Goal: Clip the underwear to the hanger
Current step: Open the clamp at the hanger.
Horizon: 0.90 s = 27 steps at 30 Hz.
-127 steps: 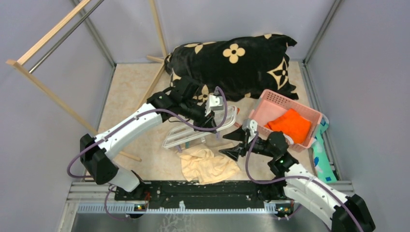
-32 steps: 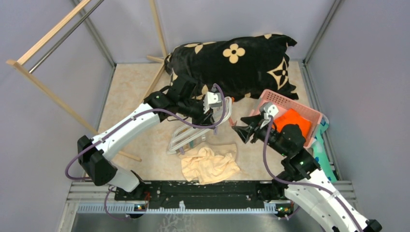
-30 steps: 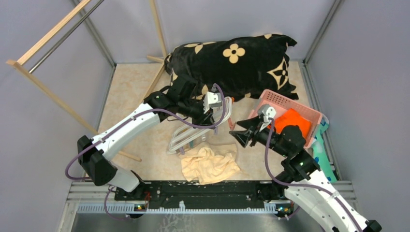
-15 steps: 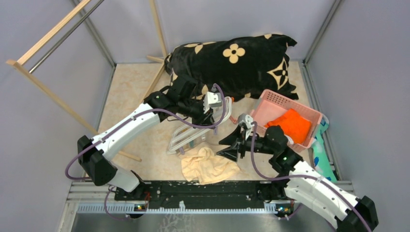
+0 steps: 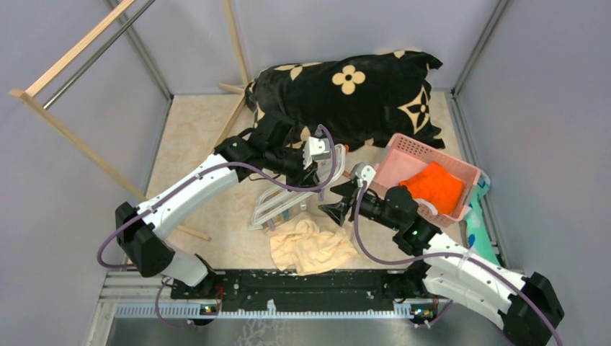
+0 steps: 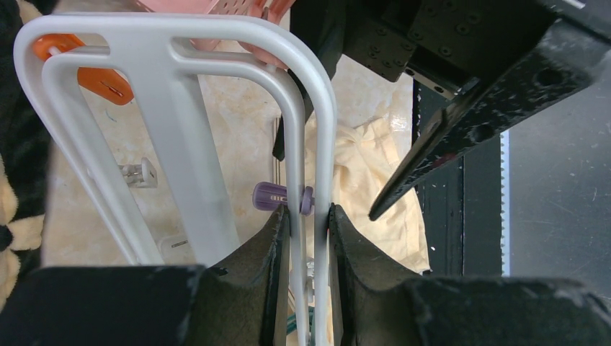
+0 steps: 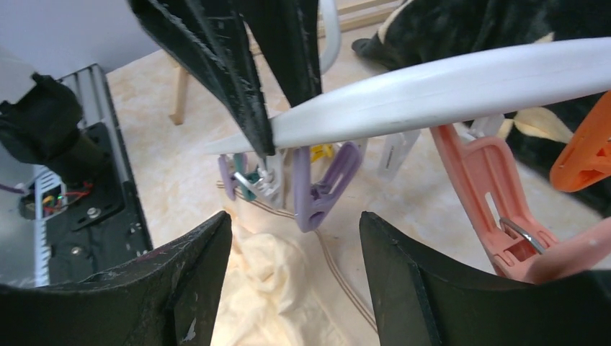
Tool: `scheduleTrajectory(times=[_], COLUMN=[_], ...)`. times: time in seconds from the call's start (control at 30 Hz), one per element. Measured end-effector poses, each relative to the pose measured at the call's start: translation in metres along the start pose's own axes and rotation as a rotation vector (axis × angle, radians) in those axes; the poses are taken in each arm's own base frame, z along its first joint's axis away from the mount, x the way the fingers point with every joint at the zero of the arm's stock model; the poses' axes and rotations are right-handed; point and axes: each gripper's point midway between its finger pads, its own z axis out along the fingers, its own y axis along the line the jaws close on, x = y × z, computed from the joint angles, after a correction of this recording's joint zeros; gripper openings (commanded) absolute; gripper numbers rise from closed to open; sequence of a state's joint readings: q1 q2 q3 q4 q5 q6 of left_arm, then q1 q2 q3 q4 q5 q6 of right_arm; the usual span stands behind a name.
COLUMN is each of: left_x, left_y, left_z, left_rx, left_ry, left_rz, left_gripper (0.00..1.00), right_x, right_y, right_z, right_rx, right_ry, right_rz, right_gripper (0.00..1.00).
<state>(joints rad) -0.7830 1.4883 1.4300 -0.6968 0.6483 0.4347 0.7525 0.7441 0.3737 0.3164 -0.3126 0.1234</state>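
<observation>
The hanger (image 5: 282, 201) is a white plastic frame tilted up off the floor, its clips dangling under it. My left gripper (image 5: 326, 180) is shut on the frame's thin double side bar; in the left wrist view both pads press that bar (image 6: 308, 216). The underwear (image 5: 314, 245) lies crumpled, cream-coloured, on the floor below the hanger. My right gripper (image 5: 339, 204) hovers open just right of the hanger's raised end. In the right wrist view its jaws (image 7: 295, 231) stand wide apart below the white bar (image 7: 447, 83), with a purple clip (image 7: 324, 184) hanging ahead and the underwear (image 7: 274, 288) beneath.
A pink basket (image 5: 461, 167) holding an orange cloth (image 5: 432, 186) stands at the right. Behind lies a black flowered cushion (image 5: 346, 94). The wooden rack (image 5: 72, 137) leans at the left. A teal patterned cloth (image 5: 479, 234) lies by the right wall. Pink (image 7: 490, 194) and orange (image 7: 583, 155) clips hang nearby.
My right gripper has swung from beside the basket down and left to the hanger's raised end, and its jaws have widened. The left arm and hanger have stayed put.
</observation>
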Motion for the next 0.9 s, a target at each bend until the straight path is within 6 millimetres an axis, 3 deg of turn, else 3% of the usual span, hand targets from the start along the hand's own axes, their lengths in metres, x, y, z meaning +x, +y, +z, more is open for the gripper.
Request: scheduleTrajectory(times=[0.27,0.43,0.67,0.83,0.9], left_x=[0.000,0.004,0.041,0.071,0.081], left_y=[-0.001,0.003,0.015,0.021,0.023], left_z=[0.000,0.000,0.005,0.010,0.016], left_rx=[0.005,-0.014,-0.086,-0.109,-0.091], left_ry=[-0.002,0.011,0.113,0.202,0.233], left_rz=[0.003,0.009,-0.003,-0.014,-0.015], left_gripper=[0.00,0.00,0.00,0.00,0.00], right_x=[0.005,-0.020,-0.046,-0.067,-0.061], right_y=[-0.007,0.007,0.026,0.008,-0.003], right_z=[0.002,-0.010,-0.045,-0.066,-0.067], right_rx=[0.020,-0.034,-0.051,0.116,0.183], right_ry=[0.033,0.050,0.010,-0.102,-0.105], right_rz=[-0.050,-0.089,-0.081,0.026,0.082], right_gripper=[0.66,0.66,0.64,0.62,0.62])
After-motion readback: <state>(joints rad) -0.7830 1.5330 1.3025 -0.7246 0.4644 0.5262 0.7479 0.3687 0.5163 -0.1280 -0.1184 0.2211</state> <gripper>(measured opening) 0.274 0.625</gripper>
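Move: Some 3 cm to the right hand's left, 2 cm ahead and about level hangs the purple clamp on the hanger's near rail; the pink clamp is roughly 6 cm ahead and 3 cm right, slightly higher. The underwear lies about 10 cm back from the right hand, 4 cm left and 16 cm below. From the left hand, gripping the rail, it lies about 13 cm back, 1 cm right and 20 cm below, while the purple clamp is 2 cm right, 4 cm below. Nudging about 1 cm forward and down, the open right hand then turns away from the purple clamp, first back and up, then mostly right, ending roughly 6 cm farther right and 6 cm higher. Meanwhile the left hand, still pinching the rail, lowers the hanger towards the underwear about 8 cm, easing some 3 cm left and tipping its fingers steeper by about 15 degrees. ##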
